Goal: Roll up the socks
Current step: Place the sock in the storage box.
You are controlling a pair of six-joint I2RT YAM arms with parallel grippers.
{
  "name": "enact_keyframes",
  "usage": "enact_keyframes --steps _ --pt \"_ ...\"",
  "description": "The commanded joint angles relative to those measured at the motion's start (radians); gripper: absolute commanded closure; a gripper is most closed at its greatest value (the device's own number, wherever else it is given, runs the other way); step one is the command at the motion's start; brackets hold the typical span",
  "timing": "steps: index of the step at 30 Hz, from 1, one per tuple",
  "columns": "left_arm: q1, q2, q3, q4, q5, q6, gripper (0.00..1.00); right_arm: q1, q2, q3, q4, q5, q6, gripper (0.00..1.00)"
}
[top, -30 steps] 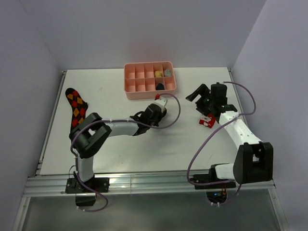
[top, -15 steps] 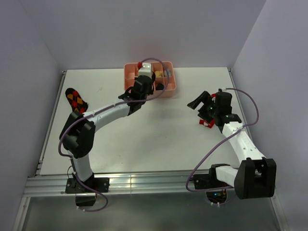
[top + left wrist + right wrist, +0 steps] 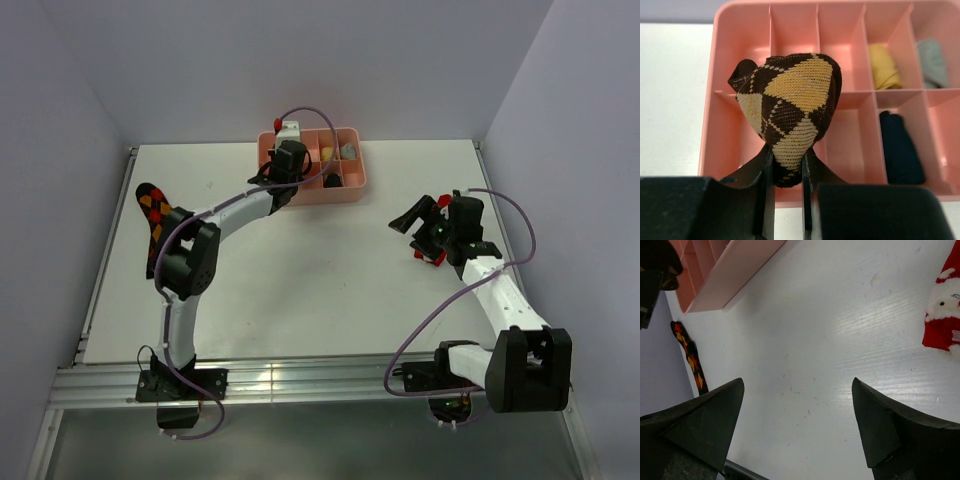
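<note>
A rolled black sock with tan argyle diamonds [image 3: 790, 105] is pinched at its lower end in my left gripper [image 3: 787, 170], which is shut on it. The roll hangs over the left compartments of the pink tray [image 3: 710, 125], where the left gripper [image 3: 289, 160] reaches in the top view. A black sock with red-orange diamonds [image 3: 155, 215] lies flat at the table's left edge, also showing as a strip [image 3: 690, 360]. The red sock with white trim [image 3: 942, 320] lies bunched under the right arm [image 3: 432, 256]. My right gripper [image 3: 797, 425] stands wide open and holds nothing above bare table [image 3: 412, 216].
The pink tray [image 3: 352, 187] stands at the back of the table. Its right cells hold a yellow roll [image 3: 884, 65], a grey roll [image 3: 932, 55] and a dark navy roll [image 3: 900, 147]. Grey walls close in the left, back and right.
My left arm has carried the rolled tan argyle sock from mid-table back to the pink tray. The right arm shifted slightly, still open.
</note>
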Motion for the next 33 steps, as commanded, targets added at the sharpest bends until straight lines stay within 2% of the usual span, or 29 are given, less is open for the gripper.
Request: enact_keyframes --steps 1,8,24,33 --pt "-0.002 0.006 0.046 -0.016 -0.036 0.022 1.00 -0.010 0.011 -0.016 0.058 -0.026 -0.013 0.05" --pt "-0.001 0.066 0.080 -0.050 -0.001 0.016 1.00 -0.014 0.025 -0.019 0.062 -0.040 -0.013 0.05" --pt "0.028 0.104 0.080 -0.102 0.135 -0.113 1.00 -0.019 0.054 -0.022 0.070 -0.052 -0.011 0.06" --pt "0.068 0.150 0.126 -0.198 0.109 -0.171 1.00 -0.022 0.063 -0.027 0.075 -0.057 -0.013 0.07"
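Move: The left hand holds the rolled brown-and-yellow sock above the storage box; the second compartment from the left in the near row lies about 2 cm ahead and 10 cm below. The navy sock is roughly 13 cm to the right of the hand and 2 cm ahead, the yellow sock some 12 cm right and 12 cm ahead, both at that lower height. From the right hand, that compartment is about 23 cm ahead, 33 cm left and 8 cm below. The left hand lowers the still-pinched sock about 7 cm towards the near-row compartment, fingers tipping down some 10 degrees. ##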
